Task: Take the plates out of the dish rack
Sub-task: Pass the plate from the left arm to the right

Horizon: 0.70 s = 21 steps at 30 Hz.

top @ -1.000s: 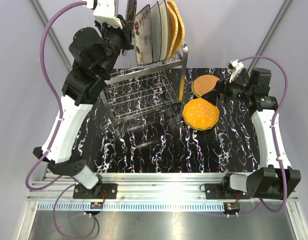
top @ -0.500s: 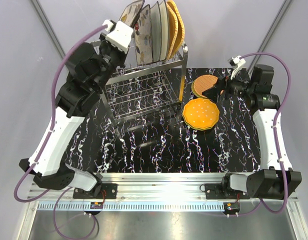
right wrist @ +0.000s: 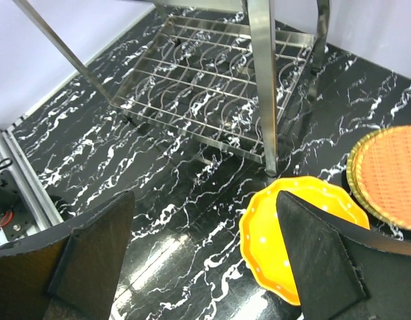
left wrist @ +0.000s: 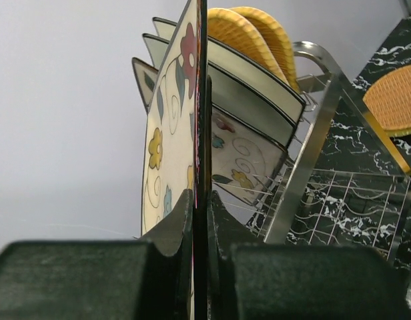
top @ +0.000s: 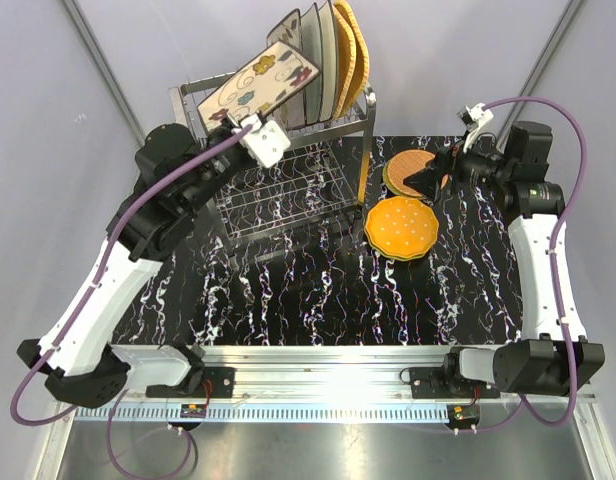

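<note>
My left gripper (top: 254,126) (left wrist: 200,207) is shut on the edge of a square cream floral plate (top: 259,82) (left wrist: 167,143), which is held tilted above the left end of the dish rack (top: 288,195) (left wrist: 317,143). Another floral plate (left wrist: 249,167), white plates (top: 318,45) (left wrist: 259,90) and woven tan-orange plates (top: 350,45) (left wrist: 249,33) stand upright in the rack's top prongs. An orange dotted scalloped plate (top: 401,227) (right wrist: 282,223) and a round woven plate (top: 406,165) (right wrist: 392,177) lie on the table to the right. My right gripper (top: 431,176) (right wrist: 205,260) hovers open over them.
The black marbled table (top: 318,290) stretches in front of the rack. The rack's lower wire shelf (right wrist: 205,80) holds nothing. The rack's steel post (right wrist: 262,80) stands close to the orange plate. Grey walls enclose the back and sides.
The left arm has drawn the floral plate out of the row and swung it toward the front and down, tilting it from upright toward flat. The right gripper has stayed open and shifted only slightly.
</note>
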Motion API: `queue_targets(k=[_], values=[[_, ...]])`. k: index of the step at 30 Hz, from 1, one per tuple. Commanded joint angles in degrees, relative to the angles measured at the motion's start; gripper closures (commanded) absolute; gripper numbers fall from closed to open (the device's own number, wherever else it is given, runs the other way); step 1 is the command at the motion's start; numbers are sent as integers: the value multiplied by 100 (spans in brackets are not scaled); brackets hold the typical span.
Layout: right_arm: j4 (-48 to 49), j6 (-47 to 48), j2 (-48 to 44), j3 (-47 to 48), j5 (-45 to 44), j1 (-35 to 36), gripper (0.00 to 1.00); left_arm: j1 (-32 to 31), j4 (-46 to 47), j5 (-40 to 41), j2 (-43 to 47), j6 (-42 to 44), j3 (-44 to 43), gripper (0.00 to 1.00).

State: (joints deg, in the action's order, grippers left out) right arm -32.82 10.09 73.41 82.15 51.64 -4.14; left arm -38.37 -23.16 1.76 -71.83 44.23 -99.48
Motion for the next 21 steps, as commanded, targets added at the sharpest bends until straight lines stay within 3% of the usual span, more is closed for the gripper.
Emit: queue_targets(k=[1,8,15,21], values=[[-49,-112,60,468,312,63,5,-39,2140,-518,749,1070,86,100],[108,-831,209,899,909,63,5,-83,2429,-975,1382,1483,956,100],[1399,-3113,350,873,1673,229,6,-127,2640,-1388,2085,1826,1914,100],[2006,-4294,481,864,1894,704,6,-258,2843,-1512,2586,2133,2556,100]])
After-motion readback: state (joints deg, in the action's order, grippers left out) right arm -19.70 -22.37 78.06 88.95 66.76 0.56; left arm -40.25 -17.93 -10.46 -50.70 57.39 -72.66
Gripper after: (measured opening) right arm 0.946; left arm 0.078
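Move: The left gripper already holds the flowered plate by its near edge, the plate's middle some 6 cm ahead and 4 cm right of it. The receiving right gripper is about 35 cm to the left gripper's right, 2 cm farther out and 17 cm lower; the plates still racked stand roughly 20 cm ahead and 12 cm right, 10 cm below. From the right gripper the flowered plate is about 31 cm left, 4 cm ahead and 19 cm higher; the yellow plate lies 3 cm back, 4 cm left and 33 cm below. Keeping its pinch on the flowered plate's edge, the left hand draws it back about 8 cm and down 6 cm, away from the plates still racked, turning slightly clockwise as its left side rises and its fingers tip up a little. The empty right hand, fingers still wide open, rises about 7 cm and swings some 6 cm left and slightly back towards the flowered plate, its left side rolling up about 20 degrees as its fingers tip down and turn counter-clockwise. ##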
